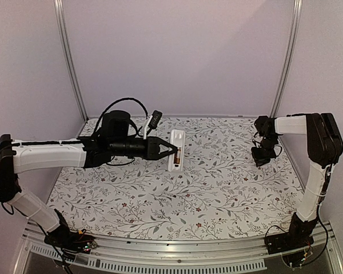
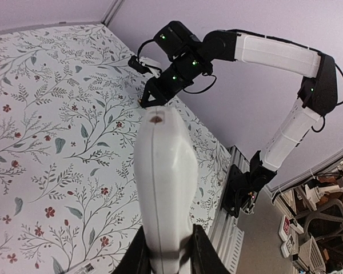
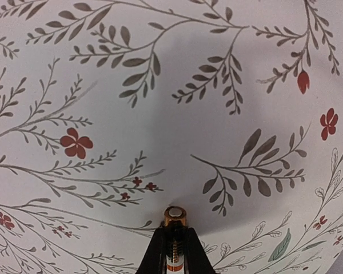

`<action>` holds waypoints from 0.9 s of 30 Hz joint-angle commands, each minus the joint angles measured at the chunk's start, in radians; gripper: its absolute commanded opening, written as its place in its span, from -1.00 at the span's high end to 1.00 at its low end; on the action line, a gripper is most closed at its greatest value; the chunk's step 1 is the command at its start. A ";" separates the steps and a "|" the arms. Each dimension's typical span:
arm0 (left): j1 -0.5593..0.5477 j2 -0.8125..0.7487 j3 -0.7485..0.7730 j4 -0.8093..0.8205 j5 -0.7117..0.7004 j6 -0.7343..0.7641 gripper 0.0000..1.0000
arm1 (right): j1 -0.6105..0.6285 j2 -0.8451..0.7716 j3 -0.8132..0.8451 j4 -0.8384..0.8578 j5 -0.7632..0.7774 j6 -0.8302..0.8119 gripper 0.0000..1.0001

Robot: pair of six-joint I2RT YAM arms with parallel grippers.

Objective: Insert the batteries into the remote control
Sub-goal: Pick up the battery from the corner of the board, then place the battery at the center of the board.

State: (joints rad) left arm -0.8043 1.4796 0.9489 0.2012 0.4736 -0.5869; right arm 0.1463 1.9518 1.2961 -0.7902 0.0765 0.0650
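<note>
The white remote control is held well above the flowered cloth at the middle of the table, my left gripper shut on its side. In the left wrist view the remote rises between the two black fingers. A dark reddish-gold battery lies in its recess. At the right side of the table my right gripper points down at the cloth. It is shut on a second battery, whose gold end sticks out past my right gripper's fingertips, close to the cloth.
A flowered cloth covers the table. Metal frame posts stand at the back corners and a slotted rail runs along the near edge. A black cable loop arches over the left wrist.
</note>
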 commanded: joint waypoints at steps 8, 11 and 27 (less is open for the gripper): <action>0.022 -0.059 -0.035 0.006 -0.042 0.023 0.99 | 0.285 -0.097 -0.040 0.014 -0.065 0.037 0.94; 0.034 -0.076 -0.051 0.006 -0.057 0.009 0.99 | 0.378 -0.129 -0.039 0.020 -0.132 0.028 0.94; 0.244 -0.287 -0.219 -0.058 -0.172 -0.158 0.97 | 0.843 -0.192 0.013 0.058 -0.289 -0.296 0.81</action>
State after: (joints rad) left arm -0.6147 1.2449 0.7609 0.1871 0.3450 -0.6987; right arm 0.8898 1.7424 1.2678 -0.7258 -0.1955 -0.1028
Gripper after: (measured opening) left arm 0.197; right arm 0.093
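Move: Already pinched in the right fingers down at the table top is the loose battery. The remote control, one battery in its bay, lies about 37 cm to that hand's left, 13 cm nearer the base and 21 cm higher; the battery cover lies on the table some 41 cm left and 17 cm back. For the left hand, the remote is in its fingers, its middle about 2 cm to the right, and the loose battery some 39 cm right, 13 ahead and 21 below. Sweeping fast to the left, the right hand carries the pinched battery some 29 cm left and 15 cm back towards the remote and the battery cover, level at first, then rising off the table as it turns about 55 degrees counter-clockwise and its fingertips tilt leftward. The left hand, still gripping the remote, later draws about 10 cm left and a little forward, also turning counter-clockwise. ##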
